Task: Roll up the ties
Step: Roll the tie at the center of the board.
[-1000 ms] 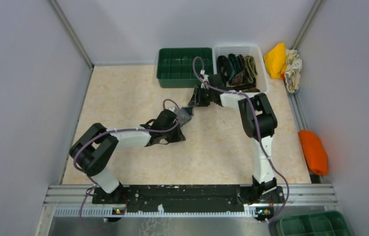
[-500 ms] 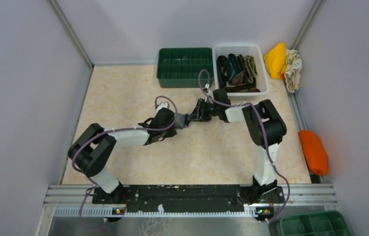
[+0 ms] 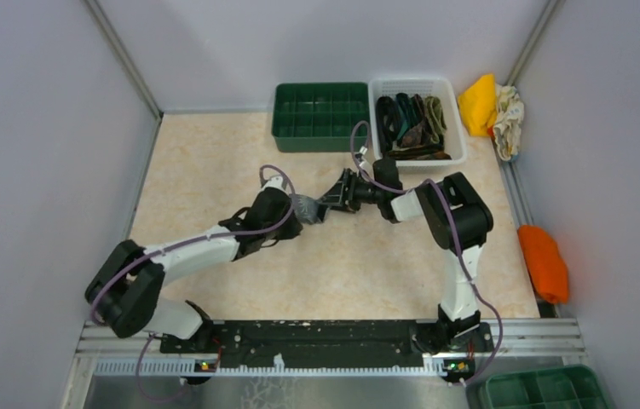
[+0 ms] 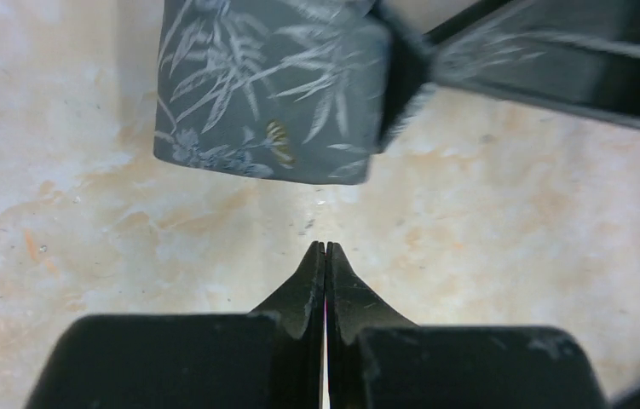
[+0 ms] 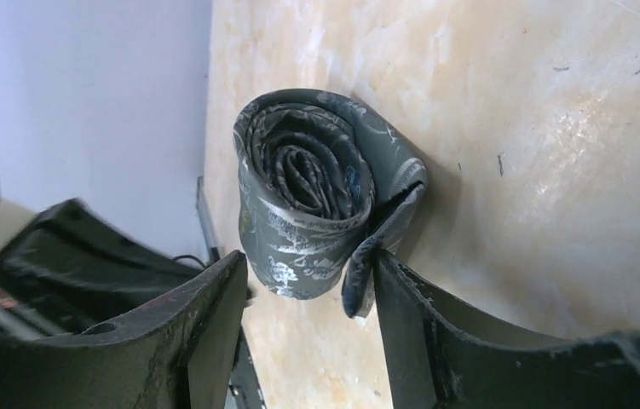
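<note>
A grey patterned tie (image 3: 307, 207), rolled into a coil (image 5: 308, 196), lies on its side on the table's middle. My right gripper (image 5: 308, 260) is open around the coil's near end. Its left finger stands clear of the roll, and the loose tail end (image 5: 384, 230) rests against its right finger. My left gripper (image 4: 325, 247) is shut with nothing in it, its tips a little short of the coil (image 4: 269, 94). From above, the left gripper (image 3: 296, 215) and right gripper (image 3: 331, 197) flank the roll. More ties (image 3: 410, 119) lie in the white basket.
The white basket (image 3: 458, 128) and a green compartment tray (image 3: 316, 115) stand at the back. A yellow cloth (image 3: 478, 102) and an orange cloth (image 3: 544, 260) lie along the right wall. Another green tray (image 3: 546, 388) is at the near right corner.
My right gripper came up and toward the left arm with the coil, then spread its jaws off it. My left arm drew back, its elbow swinging left, and its gripper stayed shut.
</note>
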You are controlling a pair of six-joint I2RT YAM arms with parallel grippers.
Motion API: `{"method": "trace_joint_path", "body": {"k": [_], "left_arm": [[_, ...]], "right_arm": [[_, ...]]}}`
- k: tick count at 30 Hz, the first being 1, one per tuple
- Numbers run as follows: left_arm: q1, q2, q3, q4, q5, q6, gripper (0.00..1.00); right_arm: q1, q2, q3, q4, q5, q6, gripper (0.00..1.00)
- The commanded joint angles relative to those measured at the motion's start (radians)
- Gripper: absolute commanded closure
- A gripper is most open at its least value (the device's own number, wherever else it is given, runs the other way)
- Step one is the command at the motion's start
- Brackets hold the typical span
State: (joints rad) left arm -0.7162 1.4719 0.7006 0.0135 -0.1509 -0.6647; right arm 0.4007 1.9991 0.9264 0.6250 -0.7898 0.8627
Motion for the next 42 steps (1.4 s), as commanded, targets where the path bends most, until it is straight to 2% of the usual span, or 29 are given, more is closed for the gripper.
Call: {"method": "trace_joint_path", "body": {"k": [1, 5, 7, 10, 14, 15, 17, 18, 25, 30, 36, 42], "left_arm": [[-0.003, -0.159, 0.034, -0.072, 0.008, 0.015, 1.0], [0.007, -0.215, 0.09, -0.18, -0.208, -0.019, 1.0], [0.041, -0.208, 0.101, -0.205, -0.255, -0.031, 1.0], [0.135, -0.168, 0.085, -0.173, -0.22, -0.052, 1.0], [0.211, -0.122, 0.028, -0.029, -0.196, -0.047, 1.0], [0.217, -0.107, 0.024, 0.026, -0.189, -0.036, 1.0], [0.219, -0.067, 0.035, 0.064, -0.183, -0.017, 1.0], [0.218, -0.046, 0.047, 0.074, -0.179, -0.009, 1.0], [0.218, 0.092, 0.133, 0.16, -0.11, 0.045, 1.0], [0.218, 0.172, 0.204, 0.12, -0.066, 0.053, 1.0], [0.218, 0.143, 0.162, 0.126, 0.008, 0.031, 1.0], [0.218, 0.106, 0.128, 0.116, 0.021, 0.007, 1.0]], "right_arm": [[-0.007, 0.055, 0.001, 0.196, -0.068, 0.112, 0.43], [-0.007, 0.042, 0.008, 0.07, -0.026, 0.033, 0.41], [-0.007, 0.04, 0.018, 0.026, -0.011, 0.007, 0.4], [-0.007, 0.037, 0.024, 0.009, -0.005, 0.001, 0.37], [-0.007, 0.032, 0.027, 0.014, -0.002, 0.005, 0.32], [-0.007, 0.032, 0.028, 0.024, -0.005, 0.012, 0.28], [-0.007, 0.033, 0.023, 0.052, -0.01, 0.031, 0.15], [-0.007, 0.037, 0.029, 0.054, -0.015, 0.032, 0.13], [-0.007, 0.079, 0.086, -0.006, -0.033, 0.007, 0.13], [-0.003, 0.097, 0.113, -0.07, -0.038, -0.035, 0.14], [0.028, 0.108, 0.122, -0.078, -0.042, -0.036, 0.14], [0.066, 0.109, 0.122, -0.1, -0.036, -0.049, 0.15]]}}
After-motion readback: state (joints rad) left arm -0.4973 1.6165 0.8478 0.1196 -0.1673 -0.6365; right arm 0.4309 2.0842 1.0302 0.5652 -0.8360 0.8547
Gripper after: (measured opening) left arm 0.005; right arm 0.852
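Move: The rolled tie sits about 6 cm ahead of the left hand, 1 cm to its right and 2 cm below. Its loose tail end is about 6 cm to the right of that hand and 5 cm ahead; the green tray is centred some 32 cm ahead and 6 cm right. From the right hand, the rolled tie is roughly 5 cm left, level fore-and-aft and 3 cm lower; the tail end lies just under its fingertips. Around the rolled tie the left hand lifts sharply, swings left and forward past its left side, then sinks and comes back right to its far left corner, about 10 cm farther forward overall, shut fingertips close against the roll. The right hand sinks about 1 cm and shifts 2 cm left, spreading its jaws with the lower finger at the tail end. ##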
